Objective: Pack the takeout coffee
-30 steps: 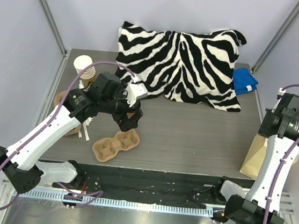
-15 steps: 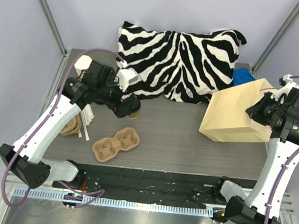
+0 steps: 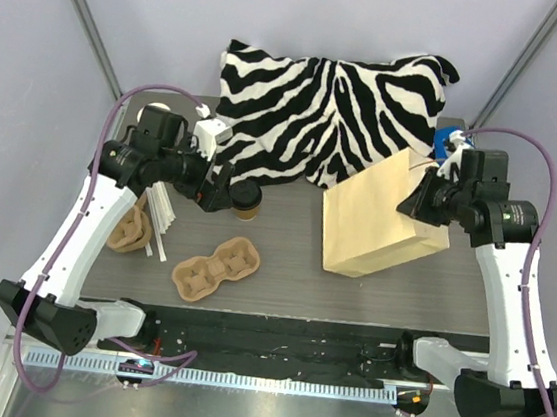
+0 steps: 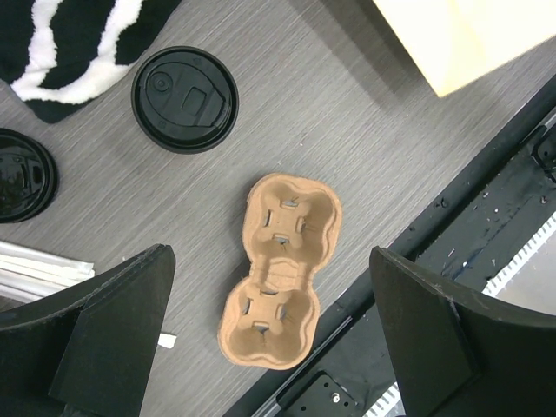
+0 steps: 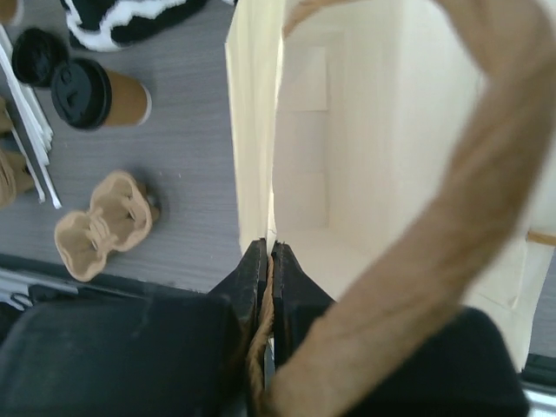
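The takeout coffee (image 3: 248, 200), a kraft cup under a black lid, stands upright in front of the zebra cushion. It also shows from above in the left wrist view (image 4: 184, 99) and at the upper left of the right wrist view (image 5: 97, 95). My left gripper (image 3: 220, 190) hovers open just left of it, holding nothing; its wrist camera looks down past the wide jaws (image 4: 269, 256). My right gripper (image 5: 271, 249) is shut on the rim and twisted handle of the tan paper bag (image 3: 378, 220), which tilts with its mouth open over the table's right half.
A two-cup pulp carrier (image 3: 216, 267) lies near the front edge, another (image 3: 130, 230) at the left beside wrapped straws (image 3: 162, 217). A loose black lid (image 4: 22, 174) lies by the straws. The zebra cushion (image 3: 339, 115) fills the back, with a blue cloth (image 3: 443, 139) behind the bag.
My right arm has swung the paper bag from the table's right edge leftward over the table. My left gripper has drawn back from above the lidded cup, uncovering it.
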{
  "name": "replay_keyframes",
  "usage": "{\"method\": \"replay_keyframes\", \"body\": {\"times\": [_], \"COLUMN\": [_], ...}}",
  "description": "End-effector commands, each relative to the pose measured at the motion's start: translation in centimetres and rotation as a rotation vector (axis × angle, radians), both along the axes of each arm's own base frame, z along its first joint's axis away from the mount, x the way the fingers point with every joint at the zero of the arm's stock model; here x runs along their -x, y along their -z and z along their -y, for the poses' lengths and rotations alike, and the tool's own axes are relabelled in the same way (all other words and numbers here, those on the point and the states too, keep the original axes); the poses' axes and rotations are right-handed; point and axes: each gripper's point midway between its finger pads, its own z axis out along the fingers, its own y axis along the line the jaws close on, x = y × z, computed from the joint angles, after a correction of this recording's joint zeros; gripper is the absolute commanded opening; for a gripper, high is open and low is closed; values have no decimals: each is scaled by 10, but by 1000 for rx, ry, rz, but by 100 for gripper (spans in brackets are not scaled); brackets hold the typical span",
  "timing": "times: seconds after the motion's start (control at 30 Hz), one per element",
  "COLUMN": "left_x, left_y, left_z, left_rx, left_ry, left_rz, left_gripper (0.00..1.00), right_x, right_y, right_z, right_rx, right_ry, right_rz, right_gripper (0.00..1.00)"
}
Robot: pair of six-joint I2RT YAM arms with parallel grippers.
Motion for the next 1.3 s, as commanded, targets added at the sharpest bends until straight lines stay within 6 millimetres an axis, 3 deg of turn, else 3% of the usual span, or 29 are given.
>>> {"method": "replay_keyframes", "body": {"times": [0.0, 0.2, 0.27, 0.33, 0.43, 0.8, 0.83, 0.87, 0.9, 0.93, 1.0, 1.13, 1.27], "left_x": [6, 7, 8, 6, 6, 27, 29, 31, 31, 33, 37, 44, 49], "left_y": [-8, -7, -3, -3, 1, 23, 24, 24, 24, 23, 21, 17, 19], "left_z": [-3, -4, -5, -6, -8, -6, -6, -5, -4, -4, -1, 3, 10], "left_rx": [18, 18, 15, 13, -5, 5, 7, 14, 17, 20, 33, 51, 65], "left_ry": [-13, -26, -28, -32, -37, -5, -2, 5, 10, 16, 50, 122, 220], "left_rz": [11, 19, 16, 25, 18, -75, -80, -87, -88, -83, -81, -56, -60], "left_gripper": [100, 100, 100, 100, 100, 100, 100, 100, 100, 100, 100, 100, 100], "right_x": [14, 22, 23, 22, 20, -16, -16, -18, -21, -20, -22, -26, -22], "right_y": [-10, -38, -34, -11, 18, 11, 9, 5, 7, 5, 0, -25, -72], "right_z": [-5, 11, 14, 14, 2, -50, -59, -64, -69, -76, -80, -92, -104], "right_rx": [59, 201, 225, 236, 201, -19, -55, -73, -86, -101, -109, -161, -198], "right_ry": [-13, -33, -37, -42, -70, -135, -165, -179, -197, -223, -236, -292, -399], "right_rz": [-1, 37, 21, -34, -114, -110, -113, -106, -113, -112, -94, -20, 125], "right_gripper": [1, 1, 1, 1, 1, 1, 8, 22, 55, 68, 84, 91, 97]}}
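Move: My right hand holds the paper bag by its top, the bag slanting with its bottom swung out to the left. The clear spot where it will stand is about 6 cm ahead, 4 cm left and 28 cm below that hand. The cup carrier lies some 40 cm left and 3 cm back, the lidded coffee cup about 36 cm left and 14 cm ahead, both some 25 cm down. From my left hand, the bag's spot is about 35 cm right, 6 cm ahead and 27 cm down. I set the bag down with my right hand: a short bob up, then about 6 cm down and slightly back, then left and forward by roughly 8 cm, level, tipping and turning counter-clockwise about 15 degrees to bring the bag upright. On the way my fingers open wide and let go, and I rise some 3 cm. My left hand, still open and empty, eases back 4 cm and a little down above the carrier. ##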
